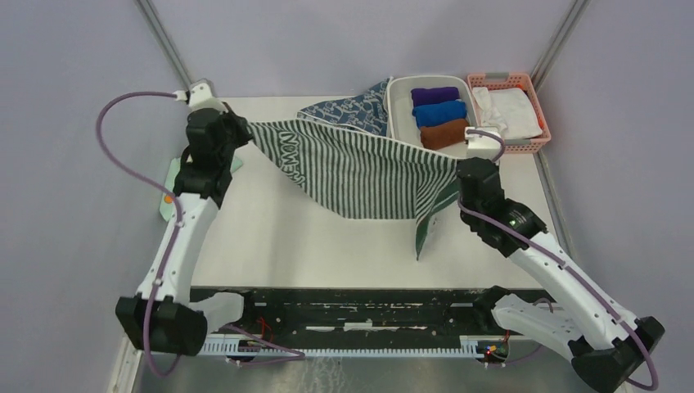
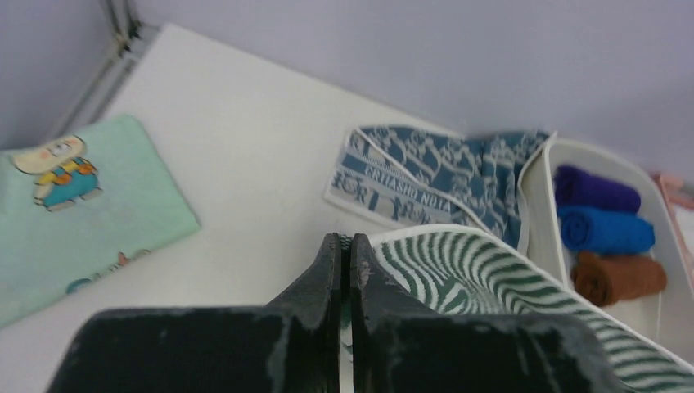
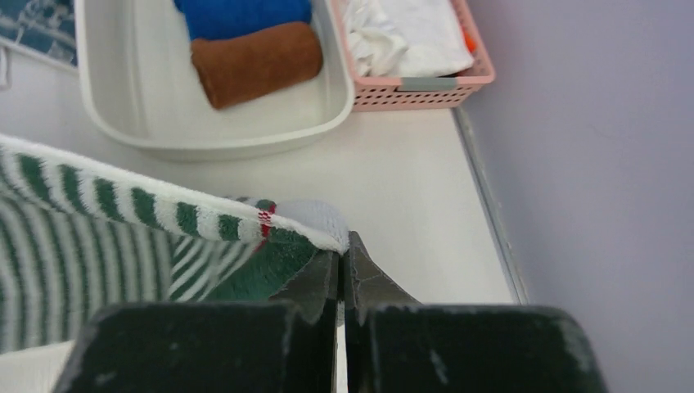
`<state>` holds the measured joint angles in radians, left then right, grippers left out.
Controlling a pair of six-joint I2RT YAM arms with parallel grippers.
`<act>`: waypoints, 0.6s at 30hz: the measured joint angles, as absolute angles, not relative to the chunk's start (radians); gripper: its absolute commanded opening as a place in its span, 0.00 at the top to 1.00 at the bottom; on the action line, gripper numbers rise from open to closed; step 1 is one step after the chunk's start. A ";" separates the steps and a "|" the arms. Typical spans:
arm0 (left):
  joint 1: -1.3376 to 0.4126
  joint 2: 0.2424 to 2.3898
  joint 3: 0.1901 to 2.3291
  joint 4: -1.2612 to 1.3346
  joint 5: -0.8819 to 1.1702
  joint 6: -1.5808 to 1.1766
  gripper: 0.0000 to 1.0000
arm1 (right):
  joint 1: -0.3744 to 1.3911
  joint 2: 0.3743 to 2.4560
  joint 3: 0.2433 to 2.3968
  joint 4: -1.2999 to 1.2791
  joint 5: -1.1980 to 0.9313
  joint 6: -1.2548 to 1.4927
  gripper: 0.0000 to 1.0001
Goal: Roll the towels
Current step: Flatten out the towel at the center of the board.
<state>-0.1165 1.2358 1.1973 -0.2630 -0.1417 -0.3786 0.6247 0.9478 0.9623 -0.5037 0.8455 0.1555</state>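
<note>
The green-and-white striped towel point(image 1: 360, 168) with white lettering hangs stretched in the air between both grippers, sagging in the middle above the table. My left gripper point(image 1: 243, 129) is shut on its left corner; the left wrist view shows the gripper point(image 2: 344, 239) pinching the striped towel point(image 2: 491, 286). My right gripper point(image 1: 460, 164) is shut on the right corner, which the right wrist view shows at the gripper point(image 3: 343, 246), with the towel point(image 3: 123, 229) to its left; a loose end dangles below. The blue-grey patterned towel point(image 1: 352, 108) lies flat at the back, partly behind the striped one; it also shows in the left wrist view point(image 2: 442, 176).
A white bin point(image 1: 399, 123) at the back right holds purple, blue and brown rolls. A pink basket point(image 1: 536, 106) with white cloth stands beside it. A mint-green cartoon cloth point(image 2: 82, 213) lies at the table's left edge. Grey walls enclose the table.
</note>
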 measured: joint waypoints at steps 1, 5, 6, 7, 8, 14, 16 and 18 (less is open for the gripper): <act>-0.108 1.194 1.186 -0.246 -0.168 -0.375 0.97 | 0.610 0.934 0.972 -0.504 0.858 0.155 1.00; -0.064 1.024 1.067 -0.173 -0.282 -0.374 0.97 | 0.558 0.887 0.982 -0.506 0.890 0.154 1.00; -0.049 0.996 1.032 -0.165 -0.305 -0.374 0.97 | 0.544 0.881 0.982 -0.506 0.895 0.155 1.00; -0.036 0.981 1.006 -0.162 -0.319 -0.375 0.97 | 0.535 0.879 0.982 -0.506 0.895 0.156 1.00; -0.025 0.973 0.986 -0.160 -0.330 -0.375 0.97 | 0.524 0.879 0.982 -0.506 0.894 0.160 1.00; -0.007 1.098 0.998 -0.148 -0.313 -0.375 0.97 | 0.467 0.964 1.023 -0.509 0.866 0.171 1.00; -0.001 1.182 1.071 -0.146 -0.291 -0.375 0.97 | 0.448 1.010 1.060 -0.506 0.859 0.170 1.00; 0.006 1.246 1.146 -0.142 -0.266 -0.376 0.97 | 0.430 1.045 1.098 -0.506 0.853 0.167 1.00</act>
<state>0.0059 1.2457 1.1458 -0.1421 -0.2665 -0.3756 0.4297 1.0447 1.0981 -0.5056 0.8532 0.1673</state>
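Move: The middle of the board lies about 32 cm right, 6 cm back and 29 cm below the left hand, and 26 cm left, 5 cm ahead and 26 cm below the right. The striped towel's middle hangs some 30 cm right, 11 cm back of the left hand and 13 cm lower. From the left hand, the blue patterned towel is roughly 22 cm ahead, 31 cm right; the white tub sits about 30 cm ahead, 4 cm right of the right hand. Towel corners still pinched, the left hand swings back, forth and 7 cm left, the right 5 cm right. ##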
